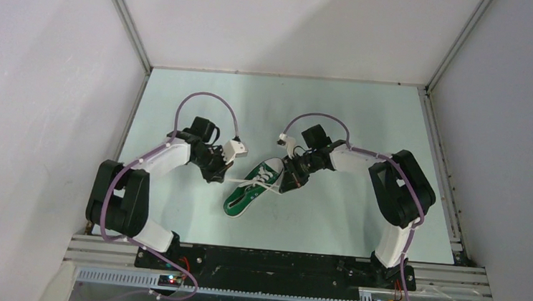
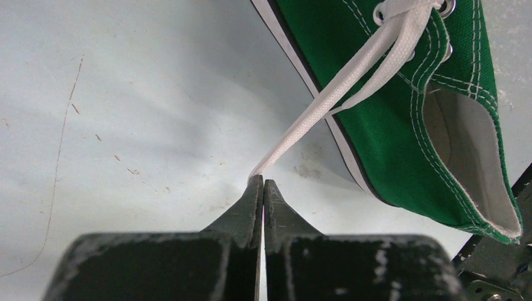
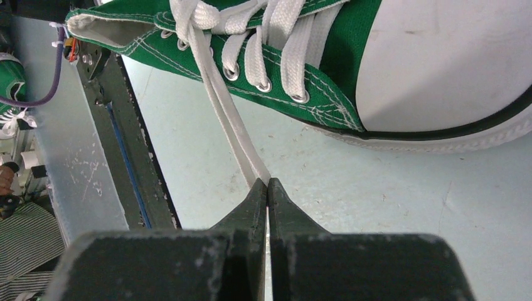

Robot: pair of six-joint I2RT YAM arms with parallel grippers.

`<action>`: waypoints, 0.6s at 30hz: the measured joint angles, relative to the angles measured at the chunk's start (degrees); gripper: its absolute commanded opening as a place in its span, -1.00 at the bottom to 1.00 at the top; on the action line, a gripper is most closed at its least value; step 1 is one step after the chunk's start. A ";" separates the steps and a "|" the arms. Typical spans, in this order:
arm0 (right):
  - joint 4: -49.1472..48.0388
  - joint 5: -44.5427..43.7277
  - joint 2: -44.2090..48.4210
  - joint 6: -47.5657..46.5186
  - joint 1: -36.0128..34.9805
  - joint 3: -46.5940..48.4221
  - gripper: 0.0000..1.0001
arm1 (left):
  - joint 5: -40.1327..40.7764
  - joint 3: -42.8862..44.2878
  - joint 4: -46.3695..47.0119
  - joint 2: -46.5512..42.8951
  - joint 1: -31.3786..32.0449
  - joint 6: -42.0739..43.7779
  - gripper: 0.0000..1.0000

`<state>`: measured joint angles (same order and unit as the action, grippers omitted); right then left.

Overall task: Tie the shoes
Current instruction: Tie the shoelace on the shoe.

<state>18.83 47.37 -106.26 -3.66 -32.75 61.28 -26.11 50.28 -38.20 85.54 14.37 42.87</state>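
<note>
A green canvas shoe (image 1: 253, 187) with white sole and toe cap lies on the table between my two grippers, toe toward the back right. My left gripper (image 1: 224, 176) sits just left of it, shut on a taut white lace (image 2: 332, 94) that runs from the fingertips (image 2: 263, 182) up to the eyelets of the shoe (image 2: 389, 106). My right gripper (image 1: 291, 184) is at the shoe's right side, shut on a doubled strand of lace (image 3: 229, 132) that leads from the fingertips (image 3: 268, 183) to the knot area of the shoe (image 3: 326, 81).
The pale table (image 1: 338, 113) is enclosed by white walls on three sides. A black rail (image 3: 119, 138) runs along the near edge, with the arm bases (image 1: 269, 266) on it and cables at its near side.
</note>
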 measured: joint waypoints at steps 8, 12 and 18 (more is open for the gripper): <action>2.05 4.42 0.74 -3.15 0.42 1.36 -0.52 | -3.76 0.26 -0.09 0.09 0.04 -1.14 -1.00; 5.66 8.31 0.94 -10.27 0.76 7.56 -0.44 | -5.66 1.88 0.66 1.79 1.03 -3.69 -1.00; 10.12 14.60 -4.94 -21.55 0.26 22.73 -0.43 | -7.52 2.64 4.26 4.52 1.09 -11.65 -1.00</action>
<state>28.95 61.98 -111.20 -25.21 -32.49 84.01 -33.63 52.93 -33.93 90.06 15.46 31.22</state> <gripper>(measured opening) 0.284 0.003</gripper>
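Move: The shoelace knot sits about 9 cm to the left of the right hand and 1 cm ahead, near its height. The shoe's toe cap is some 7 cm ahead of that hand and 3 cm left, a little lower. For the left hand the knot is roughly 8 cm to the right, level with it fore and aft; the shoe's heel opening is about 6 cm back and 4 cm right. The right hand opens about a quarter and lets go of the two lace strands it held taut to the shoe's right, then speeds up and climbs away some 9 cm while going about 5 cm forward and 5 cm left above the shoe's front, its wrist turning about 30 degrees so the fingers come up nearer level. The left hand keeps its loop pinched in shut fingers and eases about 3.5 cm to the right, towards the knot, tilting its fingertips farther that way. ##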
